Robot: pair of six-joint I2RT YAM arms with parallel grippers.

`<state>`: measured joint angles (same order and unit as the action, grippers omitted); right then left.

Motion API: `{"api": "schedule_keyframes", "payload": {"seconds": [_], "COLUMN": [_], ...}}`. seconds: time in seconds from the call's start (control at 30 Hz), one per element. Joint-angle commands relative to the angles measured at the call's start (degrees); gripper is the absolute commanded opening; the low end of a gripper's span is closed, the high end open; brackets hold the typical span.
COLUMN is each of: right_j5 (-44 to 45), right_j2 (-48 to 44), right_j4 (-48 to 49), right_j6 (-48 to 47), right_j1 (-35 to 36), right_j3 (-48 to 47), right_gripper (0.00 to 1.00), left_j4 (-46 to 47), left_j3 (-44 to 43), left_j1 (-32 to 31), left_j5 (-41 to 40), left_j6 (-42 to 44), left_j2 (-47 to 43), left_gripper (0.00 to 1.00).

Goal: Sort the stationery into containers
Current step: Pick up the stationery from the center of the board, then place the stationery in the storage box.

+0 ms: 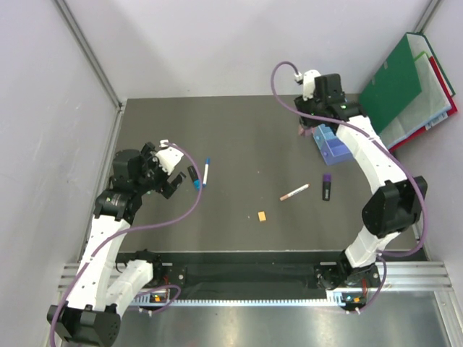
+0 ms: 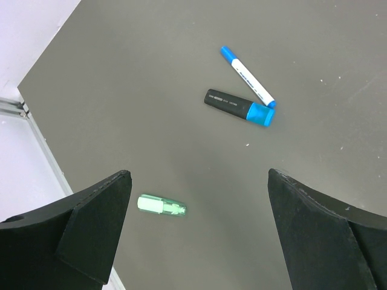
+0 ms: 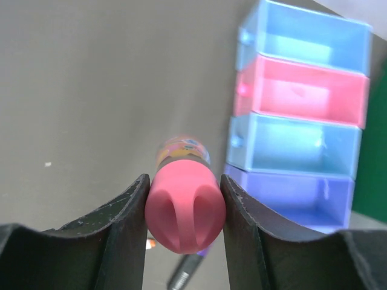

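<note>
My right gripper [image 1: 305, 127] is shut on the pink-capped tube [image 3: 184, 205], held in the air just left of the containers [image 3: 284, 194], a row of four blue and pink bins [image 1: 336, 152]. Under it on the table lie the purple marker [image 1: 327, 186] and the pinkish pen [image 1: 294, 192]. The tiny orange block [image 1: 262, 216] lies mid-table. My left gripper [image 2: 198, 199] hangs open and empty over the table. Just beyond it lie the black marker with the cyan cap [image 2: 239, 107] and the white-blue pen [image 2: 248, 77], touching at one end.
A green folder [image 1: 394, 83] over a red one [image 1: 450, 101] leans at the back right, right behind the bins. Grey walls close in the left and back sides. A small green and white thing lies on the table by my left finger.
</note>
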<state>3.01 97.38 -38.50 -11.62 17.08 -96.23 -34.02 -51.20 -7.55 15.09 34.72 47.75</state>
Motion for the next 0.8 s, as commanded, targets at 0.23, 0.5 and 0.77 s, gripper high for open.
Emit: {"api": "schedule_keyframes", "payload": {"seconds": [0.23,0.5,0.77], "right_j5": [4.47,2.89,1.13], "right_j2": [-7.29,-7.91,-6.59], "right_j4": [2.64,4.4,9.14], "right_j6": [1.95,0.72,-0.6], "right_j1": [-12.24,-21.29,-26.65], "right_j3": [4.46,8.15,11.93], "right_gripper": [0.0,0.0,0.0], "left_j4": [0.45,-0.17,-0.87], "left_j3": [-0.22,-1.53,-3.11], "left_j1": [-0.09,-0.09,-0.09], "left_j5": [1.87,1.78,2.22], "left_j6": [1.4,1.75,1.32], "left_j2": [-1.25,-0.2,0.94], "left_gripper": [0.99,0.99,0.99]}}
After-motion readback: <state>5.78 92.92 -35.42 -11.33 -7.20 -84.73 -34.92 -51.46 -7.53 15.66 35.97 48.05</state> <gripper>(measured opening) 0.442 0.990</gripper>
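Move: The pink-capped bottle is already in my right fingers. The blue tray at the near end of the tray row lies about 19 cm to their right, 3 ahead and 17 below. From that hand the light blue tray next to it is some 9 cm ahead and 16 right, the pink tray about 14 ahead and 15 right, and the purple marker 9 back and 12 right. From my left hand the blue tray is roughly 62 cm right and 20 ahead. Keeping my grip on the pink cap, I swing my right hand about 20 cm to the right, at first level, to bring the bottle over the blue tray. I turn the hand clockwise by some 25 degrees as it goes, and over the second half let it sink about 4 cm, slowing towards the end. ##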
